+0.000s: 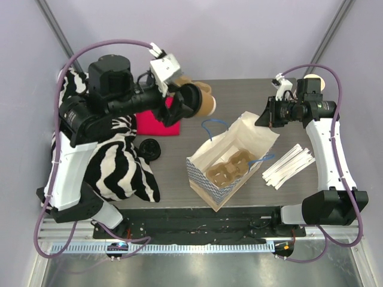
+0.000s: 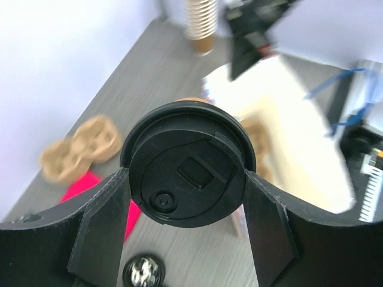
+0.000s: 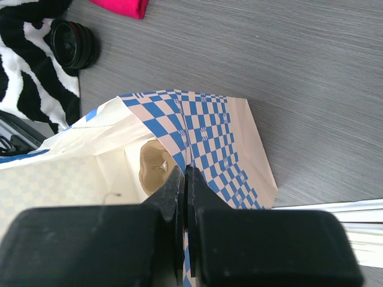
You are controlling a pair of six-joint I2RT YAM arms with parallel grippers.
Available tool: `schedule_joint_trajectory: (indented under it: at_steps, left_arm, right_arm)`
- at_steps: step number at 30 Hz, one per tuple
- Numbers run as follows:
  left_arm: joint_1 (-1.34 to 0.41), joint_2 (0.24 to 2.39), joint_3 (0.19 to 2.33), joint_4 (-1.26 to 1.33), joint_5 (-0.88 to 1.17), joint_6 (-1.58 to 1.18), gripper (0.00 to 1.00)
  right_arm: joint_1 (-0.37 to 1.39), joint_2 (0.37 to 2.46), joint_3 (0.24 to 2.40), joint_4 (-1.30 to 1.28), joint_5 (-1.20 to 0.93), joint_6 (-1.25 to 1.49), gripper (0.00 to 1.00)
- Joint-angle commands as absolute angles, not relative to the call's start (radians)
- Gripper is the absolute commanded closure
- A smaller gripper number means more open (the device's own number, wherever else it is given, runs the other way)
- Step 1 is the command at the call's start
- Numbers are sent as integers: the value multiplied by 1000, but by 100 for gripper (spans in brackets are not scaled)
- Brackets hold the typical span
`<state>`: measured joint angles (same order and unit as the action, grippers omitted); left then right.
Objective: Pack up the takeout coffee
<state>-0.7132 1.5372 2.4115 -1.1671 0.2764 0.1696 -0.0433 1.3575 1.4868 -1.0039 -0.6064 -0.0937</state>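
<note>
The takeout coffee (image 1: 205,103), a tan cup under a black lid (image 2: 179,149), is held above the table at the back left. My left gripper (image 1: 190,101) is shut on it, one finger on each side of the lid rim, as the left wrist view shows (image 2: 187,179). The cup lies tilted on its side. The paper bag (image 1: 230,158), blue-checked outside, stands open at the table's middle with a brown cup carrier (image 1: 229,168) inside. My right gripper (image 1: 264,120) is shut on the bag's upper right edge (image 3: 187,174), pinching the checked paper (image 3: 215,137).
A black camera lens lies beside a zebra-striped cloth (image 1: 119,164). A pink cloth (image 1: 157,124) lies under the left arm. White sticks (image 1: 288,164) lie right of the bag. A tall stack of tan cups (image 2: 200,21) and a spare carrier (image 2: 81,146) sit at the back.
</note>
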Motion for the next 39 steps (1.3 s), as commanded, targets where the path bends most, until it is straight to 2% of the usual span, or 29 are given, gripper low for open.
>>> schedule_joint_trajectory:
  at_steps: [1,6,11,17,20,21,22,23,26,29,32,39]
  left_arm:
    - [-884,1575,2433,-1101,238,224,75]
    - [-1041,1652,2438,-1134,175,247,76]
    - [-1120,1733,2405,-1201,98,256,77]
    - [-1127,1721,2169,-1187,37,279,80]
    - [-1127,1663,2009,-1166,25,328,83]
    - [-1126,1626,1970,-1145,23,340,84]
    - [-1126,1606,1938,-1132,26,357,84]
    - [-1126,1589,1890,-1124,32,368,84]
    - [-1124,1548,1858,-1108,66,397,84]
    - [-1123,1536,1847,-1109,101,414,84]
    - [-1123,1537,1844,-1094,112,423,84]
    - [-1123,1566,1871,-1114,132,440,84]
  right_arm:
    - [-40,1359,1491,-962,-649,-37,99]
    - [-34,1347,1483,-930,-658,-3,99]
    - [-29,1324,1473,-934,-661,32,99]
    - [-29,1233,1401,-985,-689,81,99]
    - [-29,1224,1405,-1041,-733,52,76]
    - [-29,1230,1423,-1063,-726,23,52]
    - [-29,1241,1446,-1075,-723,-9,44]
    - [-29,1252,1506,-1084,-716,-99,30]
    - [-29,1316,1651,-1106,-715,-221,14]
    - [-29,1390,1767,-1120,-779,-382,8]
    - [-11,1452,1836,-1164,-882,-540,7]
    - [179,1531,1895,-1237,-853,-787,7]
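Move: The left hand, holding the lidded coffee high, has the cup tray in the bag's bottom about 5 cm ahead, 19 cm to its right and 44 cm below. The loose black lid lies roughly 13 cm ahead and 12 cm left of that hand, on the table. From the right hand, shut on the bag's rim, that tray is about 5 cm back, 13 cm left and 22 cm down; the straws lie 3 cm back, 10 cm right. Left carries the coffee some 20 cm down and back-right into the bag's mouth; right releases the rim, rising. ##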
